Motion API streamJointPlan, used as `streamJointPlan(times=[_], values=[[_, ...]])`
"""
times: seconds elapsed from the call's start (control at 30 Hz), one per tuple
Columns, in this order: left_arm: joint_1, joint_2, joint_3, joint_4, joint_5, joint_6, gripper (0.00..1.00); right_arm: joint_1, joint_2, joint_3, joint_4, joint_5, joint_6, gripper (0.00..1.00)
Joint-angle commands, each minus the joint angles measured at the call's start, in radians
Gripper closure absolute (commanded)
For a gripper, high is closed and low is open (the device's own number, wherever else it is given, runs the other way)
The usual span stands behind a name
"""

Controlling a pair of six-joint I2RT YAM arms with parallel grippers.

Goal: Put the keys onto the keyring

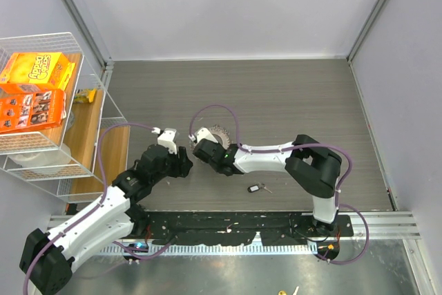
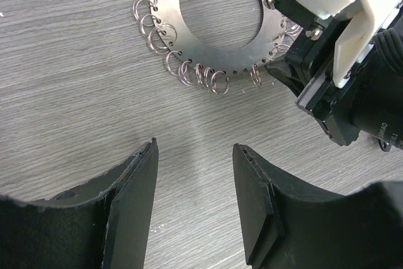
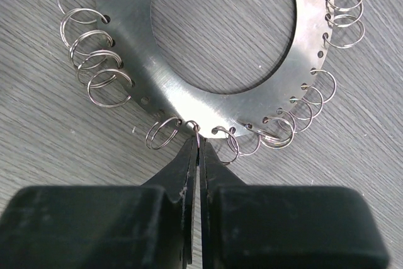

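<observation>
The keyring is a flat silvery disc (image 1: 219, 131) with a wide hole and many small wire split rings hung round its rim, lying on the table. It fills the top of the right wrist view (image 3: 135, 42) and shows in the left wrist view (image 2: 208, 58). My right gripper (image 3: 197, 137) is shut on one small split ring (image 3: 196, 127) at the disc's near edge. My left gripper (image 2: 195, 146) is open and empty, just short of the disc, over bare table. A tiny black-headed key (image 1: 257, 188) lies loose to the right, near the front edge.
A wire basket (image 1: 90, 112) with orange cereal boxes (image 1: 34, 70) stands at the far left beside a wooden board (image 1: 83, 136). The right arm's wrist (image 2: 340, 80) crowds the right side of the left wrist view. Grey walls close in the table.
</observation>
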Motion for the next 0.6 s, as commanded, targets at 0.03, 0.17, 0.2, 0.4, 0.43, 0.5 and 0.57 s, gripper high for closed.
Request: streamJointPlan(times=[0.03,0.17,0.2,0.4,0.43,0.5,0.57], values=[[0.006,-0.003,0.001,0.044,0.002,0.0,0.44,-0.003,-0.039,0.001,0.04,-0.001,0.0,0.95],[0.006,-0.022,-0.002,0.053,0.025,0.008,0.44,-0.001,-0.142,-0.043,0.03,-0.029,-0.004,0.95],[0.006,-0.029,-0.004,0.063,0.042,0.009,0.44,0.0,-0.16,-0.059,0.026,-0.035,-0.009,0.94],[0.004,-0.141,-0.038,0.145,0.212,0.045,0.44,0.003,-0.402,-0.135,-0.018,-0.127,-0.049,0.94],[0.004,-0.164,-0.038,0.152,0.24,0.046,0.44,0.003,-0.429,-0.14,-0.039,-0.153,-0.055,0.95],[0.004,-0.209,-0.027,0.152,0.281,0.045,0.4,0.003,-0.481,-0.148,-0.07,-0.201,-0.07,0.94],[0.004,-0.248,-0.004,0.135,0.337,0.055,0.36,0.002,-0.535,-0.148,-0.099,-0.254,-0.087,0.94]])
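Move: The right fingers are already shut on a small ring at the near edge of the keyring, the flat ringed metal disc; the disc's middle lies about 5 cm straight ahead of that hand and some 1 cm below it. The keys lie roughly 14 cm to the right and 8 cm back from this gripper. From the empty left hand the keyring's middle is some 8 cm ahead, 7 cm to the right and 7 cm below. Keep the right fingers pinched on the small ring and lift the keyring by it, speeding up to about 11 cm, easing back some 3 cm and slightly right, the hand's left side rolling up about 15 degrees. Meanwhile raise the open left gripper about 4 cm, drawing it right and a little back, its tips tilting up and swinging clockwise. ##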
